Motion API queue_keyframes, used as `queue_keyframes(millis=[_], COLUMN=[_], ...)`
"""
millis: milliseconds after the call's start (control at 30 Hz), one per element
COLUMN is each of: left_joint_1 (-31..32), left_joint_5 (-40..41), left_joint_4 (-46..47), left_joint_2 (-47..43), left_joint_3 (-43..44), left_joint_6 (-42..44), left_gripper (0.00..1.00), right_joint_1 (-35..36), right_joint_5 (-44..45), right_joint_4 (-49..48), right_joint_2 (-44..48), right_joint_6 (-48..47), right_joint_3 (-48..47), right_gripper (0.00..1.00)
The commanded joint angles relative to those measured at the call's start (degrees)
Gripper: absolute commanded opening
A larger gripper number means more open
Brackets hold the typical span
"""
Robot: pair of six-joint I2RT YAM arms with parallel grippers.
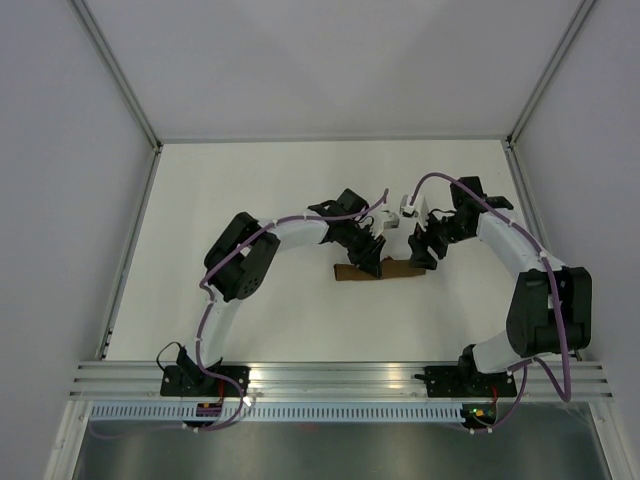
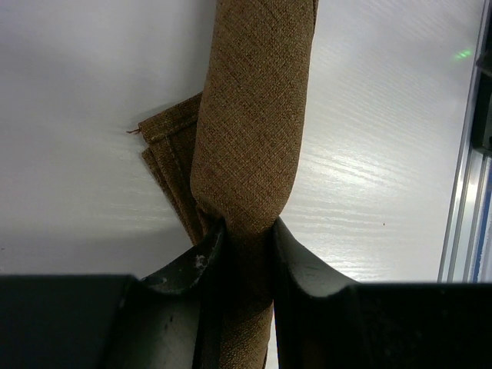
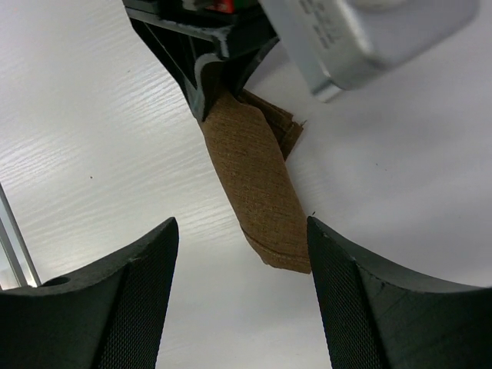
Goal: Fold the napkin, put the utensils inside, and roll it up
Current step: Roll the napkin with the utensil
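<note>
The napkin [image 1: 400, 271] lies on the white table as a tight brown roll running left to right. My left gripper [image 1: 371, 262] is shut on the roll near its middle. In the left wrist view both black fingers pinch the napkin [image 2: 254, 115], and my left gripper [image 2: 246, 227] squeezes it narrow. Loose folded layers stick out on the roll's far side. My right gripper [image 3: 242, 231] is open, its fingers straddling the napkin's [image 3: 257, 184] free end without touching it. From above, my right gripper [image 1: 426, 250] hovers by the roll's right end. The utensils are hidden.
An aluminium rail [image 1: 340, 375] runs along the near table edge and also shows as the rail [image 2: 461, 192] in the left wrist view. White walls enclose the table on three sides. The left wrist's grey camera housing [image 3: 369, 38] hangs close above the roll.
</note>
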State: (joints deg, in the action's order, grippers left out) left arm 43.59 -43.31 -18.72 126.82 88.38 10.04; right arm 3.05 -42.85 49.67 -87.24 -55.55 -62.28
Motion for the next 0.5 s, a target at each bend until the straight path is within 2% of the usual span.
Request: queue_keyframes(millis=[0, 200, 467], left_joint_1=[-0.2, -0.5, -1.4], left_joint_5=[1.0, 0.0, -2.1], left_joint_4=[-8.4, -9.8, -13.4], left_joint_2=[4.9, 6.2, 8.9], left_joint_3=[-0.9, 0.4, 4.1], left_joint_6=[-1.1, -1.1, -0.2], left_gripper=[0.17, 0.17, 0.17], right_joint_1=[2.5, 7.9, 15.0], right_joint_5=[1.4, 7.9, 17.7], right_joint_4=[-4.0, -9.2, -22.9], right_joint_2=[3.2, 5.5, 8.5], right_joint_6=[-1.5, -0.5, -0.1], right_joint_3=[2.1, 6.9, 14.3], right_gripper=[0.73, 0.73, 0.76])
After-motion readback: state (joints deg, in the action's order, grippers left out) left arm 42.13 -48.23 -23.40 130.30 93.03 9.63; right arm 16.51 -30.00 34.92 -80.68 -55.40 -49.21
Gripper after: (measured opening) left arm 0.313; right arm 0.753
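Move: The rolled napkin's free right half is what the right hand goes for; its middle lies roughly 6 cm to that hand's left, 2 cm back and 8 cm below. The left fingers, still pinching the roll, are some 13 cm to the left of the right hand and about 1 cm back, also 8 cm below; a folded flap sticks out about 10 cm to its left and level with it, as low. From the left hand the right half's middle lies about 7 cm to the right, practically level. The right hand drops about 4 cm while swinging some 3 cm left and 2 cm back, slanting down faster and faster over the roll's free right half, with its fingers staying wide open and tipping steeper while the wrist turns some 15 degrees in all, partly counter-clockwise, to bring them astride the roll. The left hand stays in place and keeps its pinch on the roll's middle, its wrist easing round only about 5 degrees. ##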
